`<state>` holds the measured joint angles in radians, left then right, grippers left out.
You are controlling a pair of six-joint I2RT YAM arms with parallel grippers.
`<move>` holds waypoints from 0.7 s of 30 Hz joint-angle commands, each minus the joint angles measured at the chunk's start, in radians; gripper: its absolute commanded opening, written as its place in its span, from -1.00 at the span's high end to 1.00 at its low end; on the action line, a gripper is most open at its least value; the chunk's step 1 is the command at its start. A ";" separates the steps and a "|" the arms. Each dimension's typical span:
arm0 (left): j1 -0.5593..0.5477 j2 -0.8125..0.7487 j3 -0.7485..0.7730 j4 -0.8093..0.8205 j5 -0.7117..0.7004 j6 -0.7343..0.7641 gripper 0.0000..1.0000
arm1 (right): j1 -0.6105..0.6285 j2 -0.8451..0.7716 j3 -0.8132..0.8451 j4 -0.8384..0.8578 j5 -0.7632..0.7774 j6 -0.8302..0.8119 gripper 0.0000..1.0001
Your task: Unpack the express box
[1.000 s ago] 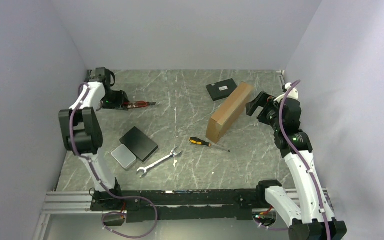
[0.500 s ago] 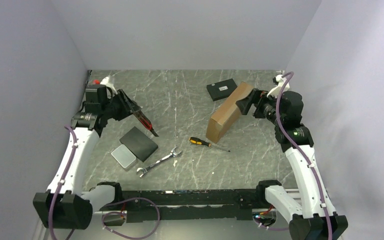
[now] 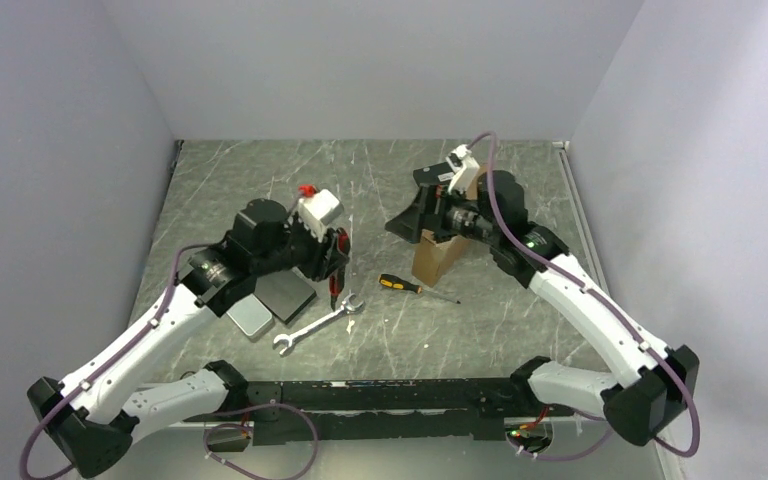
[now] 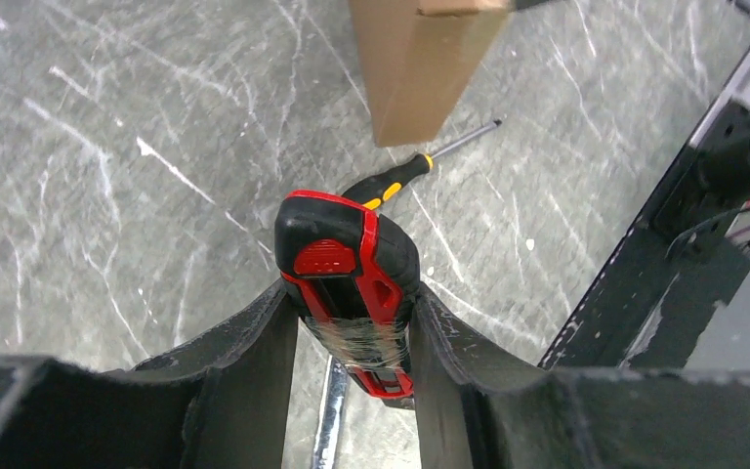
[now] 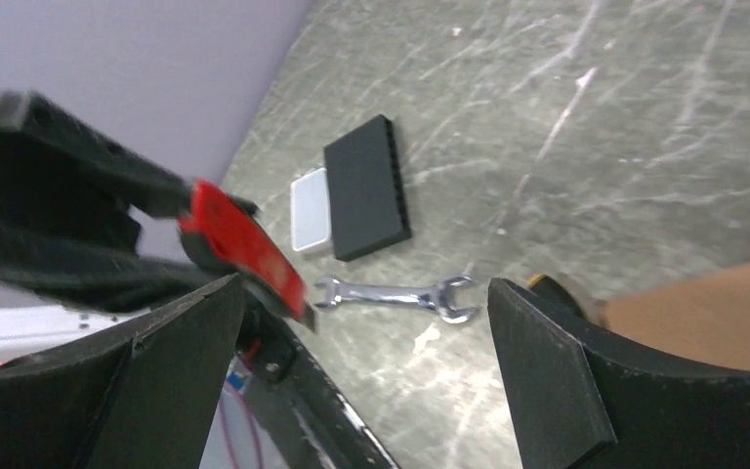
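The express box [image 3: 438,258] is a plain brown cardboard mailer lying slantwise right of centre, largely covered by my right arm; its near end shows in the left wrist view [image 4: 420,59]. My left gripper [image 3: 335,262] is shut on a red and black utility knife [image 4: 347,264], hanging over the table left of the box. The knife also shows blurred in the right wrist view [image 5: 249,249]. My right gripper [image 5: 366,322] is open with nothing between its fingers, at the box's left side, and a box edge [image 5: 703,303] shows beside its right finger.
A yellow-and-black screwdriver [image 3: 410,287] lies just in front of the box. A silver wrench [image 3: 315,325] lies below the knife. A dark grey slab [image 3: 285,292] and a silver tin [image 3: 247,315] sit under my left arm. The black rail [image 3: 380,395] runs along the near edge.
My left arm has swung from the back left corner to the middle, carrying the knife. My right arm has moved from the box's right side across to its left side.
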<state>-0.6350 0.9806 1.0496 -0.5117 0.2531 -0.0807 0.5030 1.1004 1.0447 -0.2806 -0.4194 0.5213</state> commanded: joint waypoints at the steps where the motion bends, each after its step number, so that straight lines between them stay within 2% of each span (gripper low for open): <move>1: -0.100 -0.018 -0.034 0.096 -0.103 0.172 1.00 | 0.088 0.069 0.103 0.068 0.163 0.186 -0.99; 4: -0.140 -0.023 -0.059 0.091 -0.179 0.208 1.00 | 0.108 0.127 0.145 0.035 0.167 0.229 -0.99; 7: -0.176 -0.014 -0.070 0.078 -0.248 0.230 1.00 | 0.149 0.183 0.212 -0.031 0.198 0.201 -0.98; 13: -0.200 -0.004 -0.074 0.080 -0.284 0.231 1.00 | 0.243 0.233 0.224 -0.024 0.248 0.179 -0.52; 21: -0.211 0.023 -0.069 0.051 -0.306 0.234 1.00 | 0.294 0.248 0.196 0.006 0.256 0.172 -0.55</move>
<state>-0.8349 0.9905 0.9707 -0.4889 -0.0231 0.1184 0.7849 1.3750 1.2301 -0.3058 -0.2012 0.7002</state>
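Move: The utility knife is already pinched in the left fingers, about at that hand's point. From the open right hand the knife lies roughly 13 cm left, 5 cm back and 3 cm lower; the right gripper is thus some 13 cm right of the left hand and 4 cm farther out. From the right hand, the cardboard box on its edge stands 9 cm ahead, 11 cm right and 18 cm down; the screwdriver lies 3 cm back, 2 cm left, 25 cm down. The utility knife, still held by the left fingers, is lowered about 3.5 cm while that wrist turns some 15 degrees. The right hand sweeps roughly 9 cm left towards its butt end, bowing slightly outward and back, then sinking a little as it tips down 10 degrees; its fingers narrow from wide open by a quarter and stay apart. It comes right up to the butt; contact can't be made out. ##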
